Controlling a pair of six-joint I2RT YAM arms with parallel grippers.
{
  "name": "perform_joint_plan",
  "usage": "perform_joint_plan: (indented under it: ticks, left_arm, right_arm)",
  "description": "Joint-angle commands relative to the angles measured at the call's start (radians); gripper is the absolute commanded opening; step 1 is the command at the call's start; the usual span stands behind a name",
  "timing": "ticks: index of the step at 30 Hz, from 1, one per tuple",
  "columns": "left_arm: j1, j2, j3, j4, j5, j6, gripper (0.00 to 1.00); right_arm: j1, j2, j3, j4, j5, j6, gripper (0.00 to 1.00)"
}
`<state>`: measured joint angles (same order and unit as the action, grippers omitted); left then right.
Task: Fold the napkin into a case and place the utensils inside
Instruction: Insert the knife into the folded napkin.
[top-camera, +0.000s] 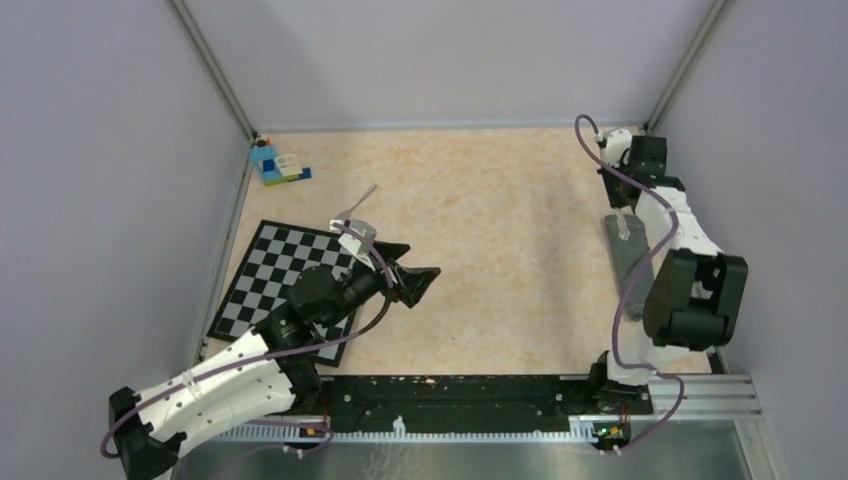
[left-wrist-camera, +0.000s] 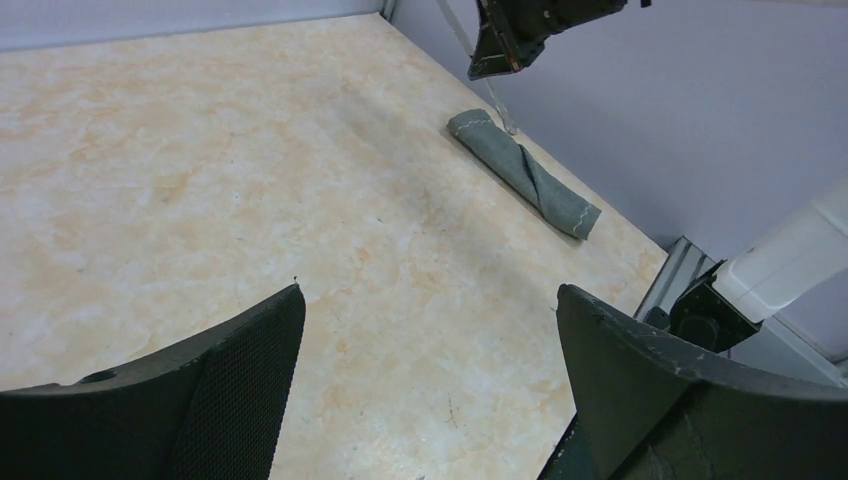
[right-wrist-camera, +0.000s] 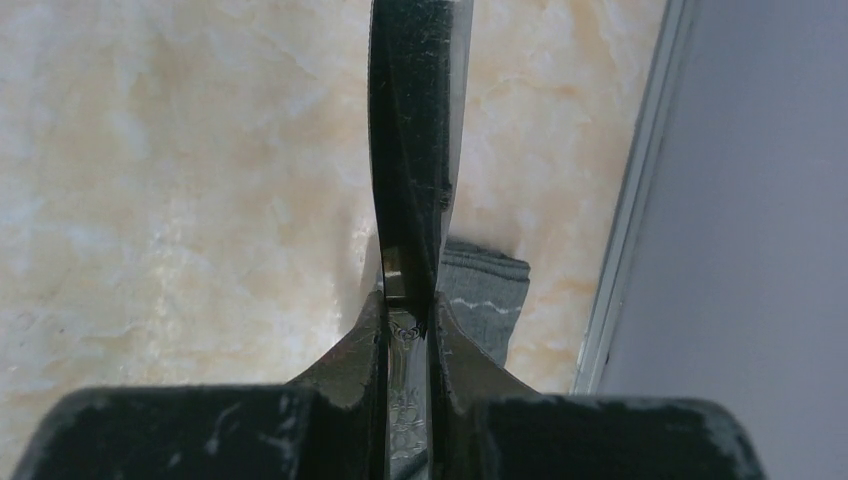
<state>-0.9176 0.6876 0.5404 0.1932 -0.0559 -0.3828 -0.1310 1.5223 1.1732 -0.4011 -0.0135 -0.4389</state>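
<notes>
The napkin is folded into a narrow dark grey case (top-camera: 628, 262) that lies along the right side of the table, also seen as the case (left-wrist-camera: 522, 170) and the case (right-wrist-camera: 487, 290). My right gripper (top-camera: 615, 195) hangs over the case's far end, shut on the handle of the silver knife (right-wrist-camera: 412, 150), whose blade points up away from the cloth; the right gripper (right-wrist-camera: 408, 305) shows the ornate handle pinched between its fingers. The fork (top-camera: 356, 211) lies by the checkered mat's far corner. My left gripper (top-camera: 425, 260) is open and empty over bare table, beside the fork; the left gripper (left-wrist-camera: 430, 300) holds nothing.
A black-and-white checkered mat (top-camera: 265, 285) lies at the left, partly under my left arm. A blue toy-brick block (top-camera: 275, 163) stands in the far left corner. Grey walls with metal posts close in the table on three sides, and the case lies close to the right wall.
</notes>
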Motion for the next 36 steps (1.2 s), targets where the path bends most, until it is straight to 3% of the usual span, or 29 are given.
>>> perform_joint_plan:
  ticks: [1, 7, 14, 27, 36]
  left_arm:
    - [0.008, -0.062, -0.014, -0.077, -0.016, 0.070, 0.99]
    - [0.016, -0.112, -0.042, -0.093, -0.036, 0.084, 0.99]
    - [0.022, -0.128, -0.056, -0.086, -0.016, 0.100, 0.99]
    - [0.028, -0.152, -0.078, -0.082, 0.009, 0.091, 0.99]
    - [0.029, -0.154, -0.088, -0.071, 0.020, 0.093, 0.99]
  right_arm:
    - [-0.038, 0.132, 0.139, 0.011, -0.036, -0.059, 0.00]
    - [-0.109, 0.215, 0.165, -0.001, -0.068, -0.089, 0.00]
    - [-0.179, 0.226, 0.071, 0.060, -0.112, -0.098, 0.00]
    - [-0.188, 0.236, 0.023, 0.054, -0.150, -0.102, 0.00]
    - [-0.188, 0.296, 0.114, 0.006, -0.173, -0.080, 0.00]
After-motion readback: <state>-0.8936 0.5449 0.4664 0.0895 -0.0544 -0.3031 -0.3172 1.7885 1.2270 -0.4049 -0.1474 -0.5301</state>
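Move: Knife already in its shut fingers, the right hand has the folded napkin's middle some 9 cm back, 5 cm to its right and 13 cm below. The napkin's open far end is about 4 cm ahead and 6 cm to the right. The table's side rail runs roughly 14 cm to the hand's right, level with it fore and aft. From the left hand, the napkin lies about 13 cm ahead, 45 cm right and 26 cm below. Sinking about 9 cm in all towards the napkin's far end, the right hand first slips some 2 cm forward, then draws back as it swings 6 cm to the right, tipping its fingers about 10 degrees further down and nearly stopping. The fingers keep their hold on the knife, blade ahead and handle back over the cloth. The empty left hand drifts a little left and down, still open. ##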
